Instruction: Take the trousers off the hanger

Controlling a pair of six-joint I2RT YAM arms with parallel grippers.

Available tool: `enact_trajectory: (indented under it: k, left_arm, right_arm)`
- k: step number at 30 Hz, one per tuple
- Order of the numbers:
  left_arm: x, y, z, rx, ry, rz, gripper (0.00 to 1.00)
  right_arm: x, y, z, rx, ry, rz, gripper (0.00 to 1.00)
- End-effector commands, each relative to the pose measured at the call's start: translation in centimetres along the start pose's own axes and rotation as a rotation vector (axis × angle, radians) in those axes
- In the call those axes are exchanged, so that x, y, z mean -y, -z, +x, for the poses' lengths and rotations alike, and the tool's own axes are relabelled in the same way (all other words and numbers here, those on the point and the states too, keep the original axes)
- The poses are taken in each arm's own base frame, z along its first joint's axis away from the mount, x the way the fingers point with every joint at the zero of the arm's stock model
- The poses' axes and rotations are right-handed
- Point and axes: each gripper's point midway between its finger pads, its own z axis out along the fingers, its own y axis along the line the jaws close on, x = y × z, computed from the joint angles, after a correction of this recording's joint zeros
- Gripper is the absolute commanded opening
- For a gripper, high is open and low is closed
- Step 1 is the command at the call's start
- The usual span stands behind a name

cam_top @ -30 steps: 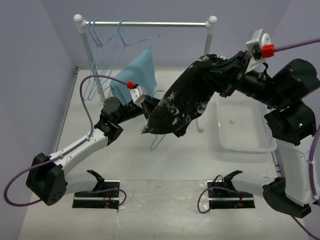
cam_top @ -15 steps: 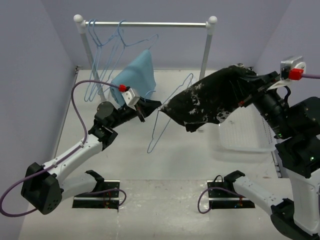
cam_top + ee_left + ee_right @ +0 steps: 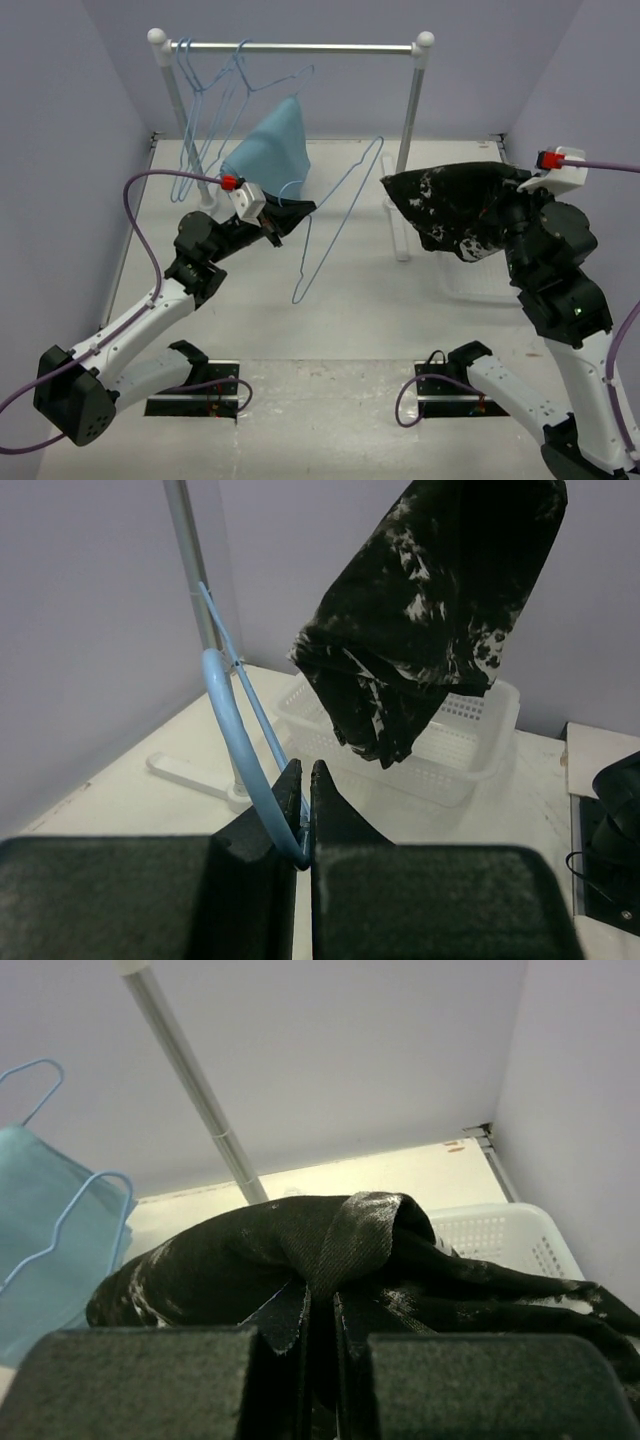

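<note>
The trousers (image 3: 455, 215), black with white blotches, hang as a bundle from my right gripper (image 3: 505, 200), which is shut on them over the white basket. In the right wrist view a fold of the trousers (image 3: 300, 1240) is pinched in my right gripper (image 3: 320, 1310). My left gripper (image 3: 290, 215) is shut on the bare light-blue wire hanger (image 3: 335, 225), held tilted above the table. In the left wrist view the hanger (image 3: 232, 710) runs up out of my left gripper (image 3: 303, 780), and the trousers (image 3: 420, 620) hang apart from it, to the right.
A clothes rail (image 3: 300, 47) stands at the back with several blue hangers (image 3: 205, 110) and a light-blue garment (image 3: 272, 150). Its right post (image 3: 408, 130) stands between the hanger and the trousers. A white basket (image 3: 470, 285) sits at the right, under the trousers.
My right gripper has pulled the trousers to the right, off the hanger and over the basket. My left gripper has kept hold of the hanger and drawn back to the left.
</note>
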Motion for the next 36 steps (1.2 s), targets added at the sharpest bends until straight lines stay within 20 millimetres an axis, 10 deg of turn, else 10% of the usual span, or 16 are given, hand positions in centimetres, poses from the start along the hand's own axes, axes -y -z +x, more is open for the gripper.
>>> enact_trajectory:
  k: [1, 15, 24, 30, 33, 34, 36]
  left_arm:
    - [0.1, 0.3, -1.3, 0.033, -0.043, 0.008, 0.00]
    - [0.9, 1.2, -2.1, 0.026, -0.069, 0.017, 0.00]
    - [1.3, 2.2, -1.8, 0.025, -0.057, 0.001, 0.00]
    - [1.6, 2.4, -1.9, 0.021, -0.049, 0.012, 0.00]
    - [1.7, 2.5, -2.1, 0.022, -0.047, 0.011, 0.00]
    - [1.7, 2.6, -2.2, 0.024, -0.046, 0.009, 0.00]
    - [1.7, 2.7, -2.3, 0.027, -0.049, 0.007, 0.00]
  right_arm:
    - [1.3, 0.5, -5.7, 0.215, -0.143, 0.072, 0.00]
    - [4.4, -2.9, 0.2, 0.107, -0.174, 0.202, 0.00]
    - [11.4, -6.2, 12.8, -0.119, -0.278, 0.486, 0.00]
    - [15.5, -7.8, 17.5, -0.194, -0.327, 0.710, 0.00]
    - [16.2, -8.3, 19.0, -0.231, -0.354, 0.768, 0.55]
    - [16.2, -8.4, 19.6, -0.258, -0.356, 0.777, 0.98]
    - [16.1, -8.4, 19.7, -0.289, -0.358, 0.786, 0.99]
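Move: The right hand already holds the bunched dark trousers, whose middle sits about 10 cm left of it, 3 cm ahead and 5 cm lower. Their goal, the white basket, lies roughly 12 cm ahead of that hand, 12 cm to its right and 40 cm below. The rack's right post is some 24 cm ahead and 11 cm left of the hand. From the left hand, the basket is about 12 cm ahead, 45 cm right and 31 cm down. Lower the right gripper some 23 cm towards the basket while carrying the trousers about 12 cm right and 7 cm forward, easing off gently and then dropping fast. Turn it some 35 degrees clockwise and tip the fingers down about 25 as it sinks, then spread them wide at the very end to let go. Keep the bare hanger pinched in the left gripper, drawing it back and left about 3 cm. ##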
